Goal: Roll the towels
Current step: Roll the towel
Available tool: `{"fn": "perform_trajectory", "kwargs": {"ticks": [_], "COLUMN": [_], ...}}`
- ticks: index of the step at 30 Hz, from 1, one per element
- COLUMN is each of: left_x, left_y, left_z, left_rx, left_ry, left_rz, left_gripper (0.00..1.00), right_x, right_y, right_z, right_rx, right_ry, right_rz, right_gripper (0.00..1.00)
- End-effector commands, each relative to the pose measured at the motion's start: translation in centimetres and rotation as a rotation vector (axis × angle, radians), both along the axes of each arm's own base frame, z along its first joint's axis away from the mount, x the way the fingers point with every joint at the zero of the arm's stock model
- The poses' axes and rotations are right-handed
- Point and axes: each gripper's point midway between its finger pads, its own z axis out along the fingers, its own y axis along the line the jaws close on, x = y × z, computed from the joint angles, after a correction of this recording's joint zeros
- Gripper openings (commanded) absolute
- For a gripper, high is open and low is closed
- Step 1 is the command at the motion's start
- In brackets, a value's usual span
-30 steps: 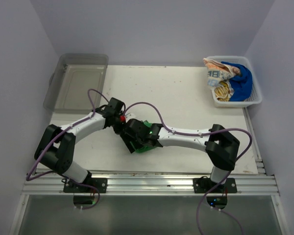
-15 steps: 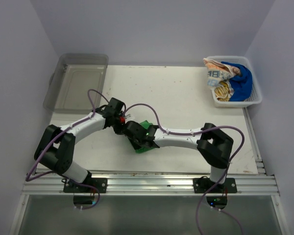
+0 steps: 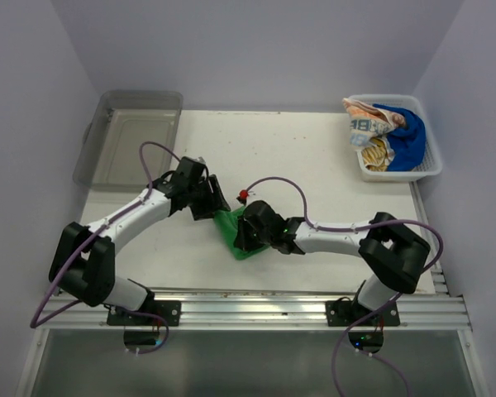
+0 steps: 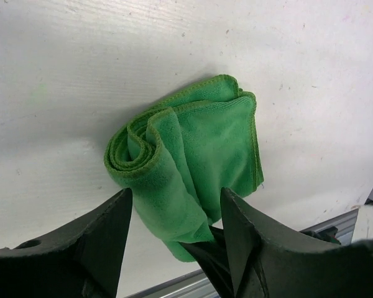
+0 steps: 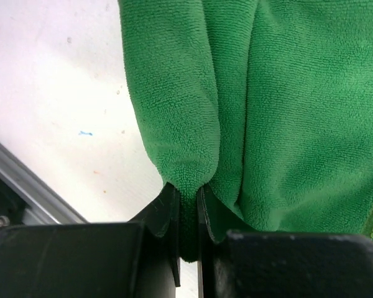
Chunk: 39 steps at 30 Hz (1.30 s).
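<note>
A bright green towel [image 3: 228, 223], loosely rolled, lies on the white table near its front middle. In the left wrist view the green towel [image 4: 193, 143] shows a spiral end on the left and a flat flap on the right. My left gripper [image 3: 212, 201] stands open just back-left of it, and its fingers [image 4: 112, 230] touch nothing. My right gripper [image 5: 186, 195] is shut on a fold at the towel's [image 5: 273, 93] near end. The other towels, orange-and-white [image 3: 365, 120], blue [image 3: 407, 136] and yellow-tan [image 3: 377, 154], are heaped in the basket.
A white basket [image 3: 426, 169] stands at the table's back right corner. A clear plastic bin [image 3: 132, 136] sits at the back left. A metal rail [image 3: 256, 310] runs along the front edge below the arm bases. The right arm's purple cable [image 3: 273, 184] loops over the towel area.
My left gripper has opened, let go of the green towel and risen. My right gripper has shut on the towel's fold and shifted slightly right.
</note>
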Motion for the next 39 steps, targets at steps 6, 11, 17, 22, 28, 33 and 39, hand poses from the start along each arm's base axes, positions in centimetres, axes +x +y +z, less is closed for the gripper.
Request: {"fn": "perform_trajectory", "kwargs": {"ticks": [6,11,17,22,28,33,39], "left_x": [0.0,0.0,0.2,0.4,0.8,0.6,0.1], "left_y": [-0.4,-2.2,-3.4,-4.3,-4.7,-4.6,-4.5], "left_z": [2.4,3.4,2.0,-0.2,-3.5,-4.4,-5.2], "left_rx": [-0.081,-0.176,-0.174,-0.174,-0.147,-0.128,-0.108], "left_ry": [-0.108,-0.164,-0.139,-0.096,-0.041,-0.027,-0.01], "left_rz": [-0.027,-0.096,-0.145,-0.171,-0.171,-0.174,-0.18], "left_gripper": [0.51,0.26,0.15,0.13,0.14,0.14,0.13], "right_x": [0.2,0.4,0.6,0.6,0.6,1.2,1.4], "right_y": [0.5,-0.1,-0.8,-1.6,-2.0,-3.6,-7.5], "right_z": [1.3,0.6,0.1,-0.6,-0.4,0.6,3.7], "right_rx": [0.275,0.336,0.404,0.441,0.457,0.309,0.083], "right_ry": [0.14,0.202,0.253,0.292,0.302,0.24,0.144], "right_rz": [-0.039,-0.069,-0.103,-0.136,-0.145,-0.177,-0.221], "right_gripper": [0.0,0.0,0.0,0.0,0.0,0.34,0.64]}}
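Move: The far end of the towel roll, where I'll set my left fingers, is about 4 cm to the right of my left hand, level with it fore and aft and some 5 cm below. The roll's near end is already pinched in my right fingers; its far end lies about 7 cm ahead of my right hand and 3 cm to its left. The unrolled flap sits 4 cm ahead and 3 cm right of my right hand. While my right hand keeps its pinch on the near end, tilting some 30 degrees so its fingers lie flatter and point more left, I close my open left fingers in the air, carry them about 5 cm right, rising slightly first, then sink onto the roll's far end and hold there. Then my right fingers open, let go and draw off up and to the right. ##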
